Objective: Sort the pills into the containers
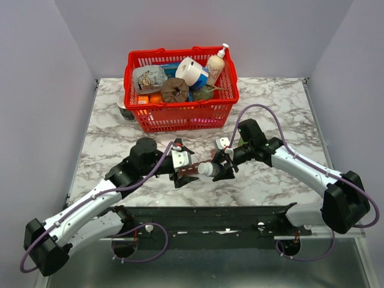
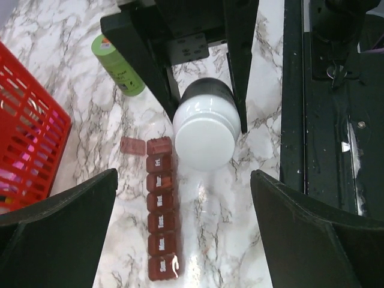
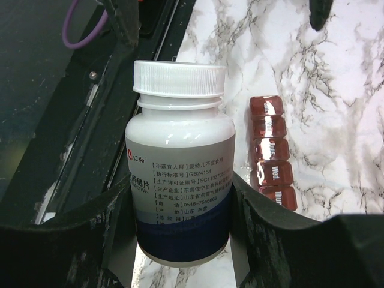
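Note:
A white pill bottle (image 3: 180,153) with a blue-banded label and its screw cap on is held between the fingers of my right gripper (image 3: 180,187), which is shut on its lower body. In the top view the bottle (image 1: 206,170) lies sideways above the table with its cap toward my left gripper (image 1: 180,163). The containers (image 2: 161,210) form a dark-red strip of day-marked compartments beside the bottle's cap (image 2: 206,135). The far compartment's lid (image 2: 133,146) is flipped open. My left gripper (image 2: 183,180) hangs wide open over the strip, holding nothing. No pills show.
A red mesh basket (image 1: 223,111) full of household items stands at the back of the marble table. A green cylinder (image 2: 117,65) lies near it. The black mounting rail (image 1: 210,219) runs along the near edge.

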`<action>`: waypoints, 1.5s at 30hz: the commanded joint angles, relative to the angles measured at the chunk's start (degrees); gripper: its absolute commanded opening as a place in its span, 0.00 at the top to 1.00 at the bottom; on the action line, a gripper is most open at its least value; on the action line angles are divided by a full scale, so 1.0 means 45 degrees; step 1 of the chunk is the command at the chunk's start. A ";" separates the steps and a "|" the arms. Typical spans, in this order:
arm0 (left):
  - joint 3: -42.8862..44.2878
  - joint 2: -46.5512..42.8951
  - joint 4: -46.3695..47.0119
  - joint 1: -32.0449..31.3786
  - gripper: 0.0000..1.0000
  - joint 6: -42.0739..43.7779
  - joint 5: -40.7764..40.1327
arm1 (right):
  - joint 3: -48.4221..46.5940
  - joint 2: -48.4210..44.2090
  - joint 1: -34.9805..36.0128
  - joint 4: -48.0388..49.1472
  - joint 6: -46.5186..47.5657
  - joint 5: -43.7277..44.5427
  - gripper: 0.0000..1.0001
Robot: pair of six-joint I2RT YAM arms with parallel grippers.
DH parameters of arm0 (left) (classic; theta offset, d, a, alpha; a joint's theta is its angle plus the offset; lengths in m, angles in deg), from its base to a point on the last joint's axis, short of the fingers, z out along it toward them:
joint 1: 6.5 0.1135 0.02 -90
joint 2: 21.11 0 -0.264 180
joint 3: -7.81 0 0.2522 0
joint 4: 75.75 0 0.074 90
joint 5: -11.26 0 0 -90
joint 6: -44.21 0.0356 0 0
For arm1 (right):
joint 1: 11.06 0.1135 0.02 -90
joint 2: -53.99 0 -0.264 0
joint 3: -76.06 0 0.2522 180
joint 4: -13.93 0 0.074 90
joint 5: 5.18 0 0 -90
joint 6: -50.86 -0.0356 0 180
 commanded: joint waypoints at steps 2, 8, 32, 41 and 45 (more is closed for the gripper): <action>0.0710 0.1032 0.1370 -0.0681 0.05 0.0771 0.0244 | 0.0012 -0.0099 0.0062 -0.0236 0.0482 -0.0667 0.95; 0.1218 0.1717 0.0844 -0.1091 0.14 0.0419 0.0360 | -0.0027 -0.0060 0.0042 -0.0295 0.0443 -0.0687 0.95; 0.2682 0.2985 -0.0836 -0.1307 1.00 -0.3024 -0.0791 | -0.0144 -0.0040 0.0042 -0.0315 0.0326 -0.0473 0.95; 0.3194 0.3770 -0.1211 -0.0136 1.00 -1.1800 -0.0422 | -0.0067 -0.0020 0.0042 0.0641 -0.0767 0.0873 0.95; 0.2237 0.3379 -0.1148 0.0177 1.00 -1.5377 -0.1279 | -0.0066 -0.0098 0.0042 0.1091 -0.1391 0.1480 0.95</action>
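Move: The white cap of the pill bottle sits about 4 cm to the right of the left hand, roughly 1 cm back and level with it. From the right hand, which already holds the bottle's lower part, the cap is some 5 cm to the left and 3 cm higher. On the table, roughly 12 cm below the left hand, the red pill organizer's middle lies 2 cm ahead and 1 cm right, its open lid 7 cm ahead and 7 cm right. The bottle's white cap is taken between the left fingers: the open left hand slides some 4 cm to the right onto it, closes to about half its opening and pinches it. Keeping that grip, the wrist then rolls about 50 degrees counter-clockwise, as seen from the left hand facing the cap, drifting slightly forward. The right hand keeps holding the bottle nearly still, easing about 1 cm forward during the turn. ##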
